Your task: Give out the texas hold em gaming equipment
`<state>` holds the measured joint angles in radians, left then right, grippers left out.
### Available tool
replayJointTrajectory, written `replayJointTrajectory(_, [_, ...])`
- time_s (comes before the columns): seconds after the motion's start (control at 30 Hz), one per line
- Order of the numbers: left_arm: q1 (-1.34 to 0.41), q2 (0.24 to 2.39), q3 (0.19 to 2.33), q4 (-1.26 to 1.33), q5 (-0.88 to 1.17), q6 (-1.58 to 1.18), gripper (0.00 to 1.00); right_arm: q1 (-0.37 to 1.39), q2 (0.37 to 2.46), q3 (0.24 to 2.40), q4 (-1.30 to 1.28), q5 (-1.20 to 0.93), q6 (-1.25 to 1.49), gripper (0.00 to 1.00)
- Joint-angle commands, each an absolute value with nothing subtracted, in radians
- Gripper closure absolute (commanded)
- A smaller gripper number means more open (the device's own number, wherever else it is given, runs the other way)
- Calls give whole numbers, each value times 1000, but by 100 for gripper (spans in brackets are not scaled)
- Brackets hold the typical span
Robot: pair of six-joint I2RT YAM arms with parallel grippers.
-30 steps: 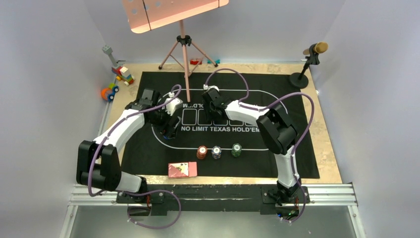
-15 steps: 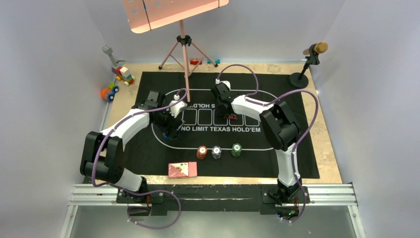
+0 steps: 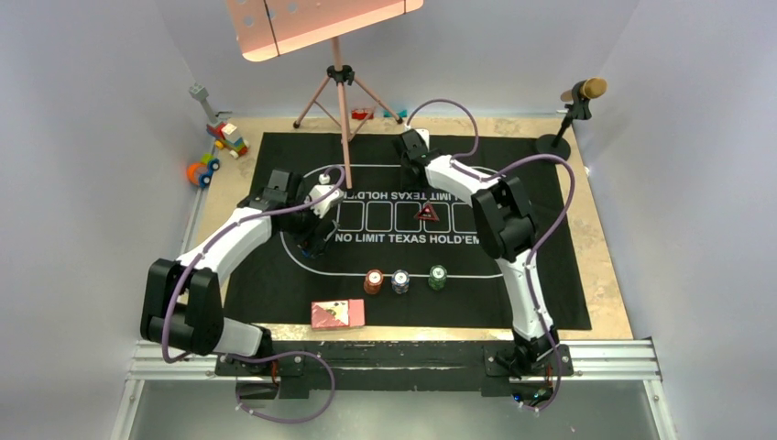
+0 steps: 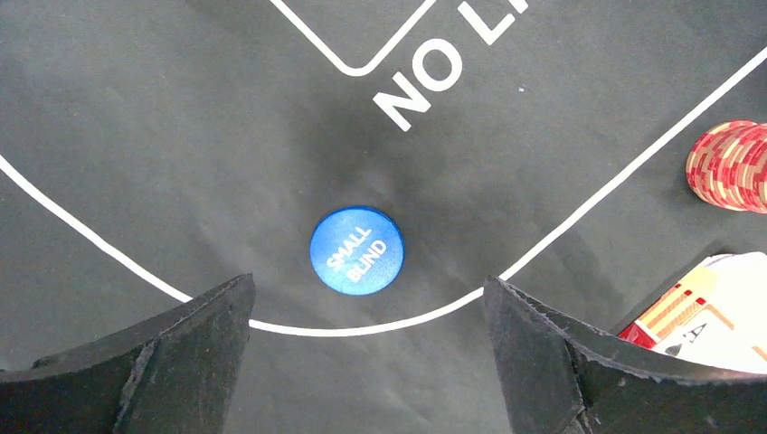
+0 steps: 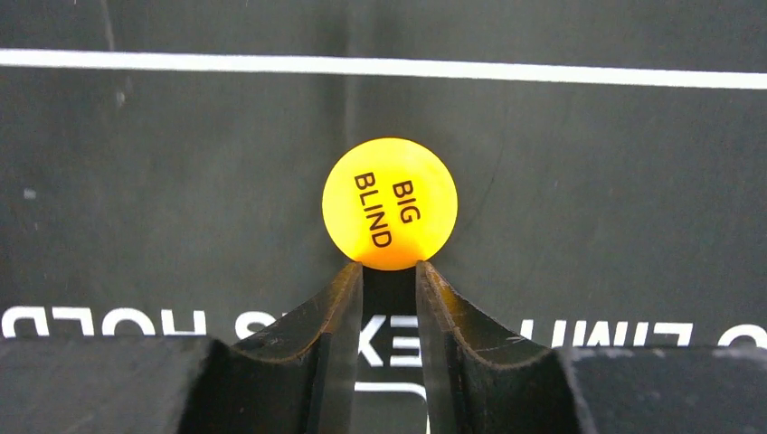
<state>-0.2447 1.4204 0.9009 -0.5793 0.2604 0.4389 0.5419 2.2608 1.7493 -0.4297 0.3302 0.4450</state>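
Note:
A blue SMALL BLIND disc (image 4: 356, 251) lies flat on the black mat (image 4: 181, 136). My left gripper (image 4: 369, 278) hovers over it, open wide, touching nothing. An orange BIG BLIND disc (image 5: 390, 203) lies on the mat just past the tips of my right gripper (image 5: 389, 267). Those jaws stand narrowly apart with only mat between them. In the top view the right gripper (image 3: 410, 147) reaches the mat's far side and the left gripper (image 3: 316, 238) is left of centre. Red (image 3: 373, 280), grey (image 3: 400, 281) and green (image 3: 438, 277) chip stacks and the card box (image 3: 337, 313) sit near the front.
A small red triangular piece (image 3: 427, 214) lies in the mat's printed boxes. A music stand's tripod (image 3: 344, 101) stands at the mat's far edge. A microphone (image 3: 582, 92) is at the back right. Toy blocks (image 3: 226, 137) lie at the back left.
My right arm has stretched toward the mat's far edge, uncovering the red triangular piece, and its jaws have narrowed. The left arm shifted slightly and stays open.

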Motion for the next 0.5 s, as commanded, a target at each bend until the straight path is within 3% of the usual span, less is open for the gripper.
replayJointTrajectory(0.0, [-249, 1367, 896, -595, 256, 455, 0, 500, 2341, 1884, -568, 381, 470, 68])
replayJointTrajectory(0.2, [-249, 1366, 888, -593, 242, 461, 0, 478, 2323, 1901, -577, 372, 455, 63])
replayJointTrajectory(0.47, [-249, 1382, 909, -588, 240, 466, 0, 525, 2102, 1572, -411, 352, 409, 33])
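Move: The right hand holds nothing, its fingertips low over the mat. The ALL IN triangle, next in its way, lies about 6 cm back and 4 cm to its right, roughly 1 cm lower. The BIG BLIND disc is straight ahead, its middle about 3 cm out and 1 cm down, near edge at the fingertips. From the waiting left hand the triangle lies roughly 12 cm ahead, 29 cm right and 5 cm below. Forward and level over the mat for about 3 cm, veering right, the right hand keeps pushing the BIG BLIND disc along with its part-closed fingertips. It then turns back some 3.5 cm while still sliding right, about 4 cm in all, leaving the disc and heading for the ALL IN triangle as the fingers spread from a third to nearly two thirds open. ##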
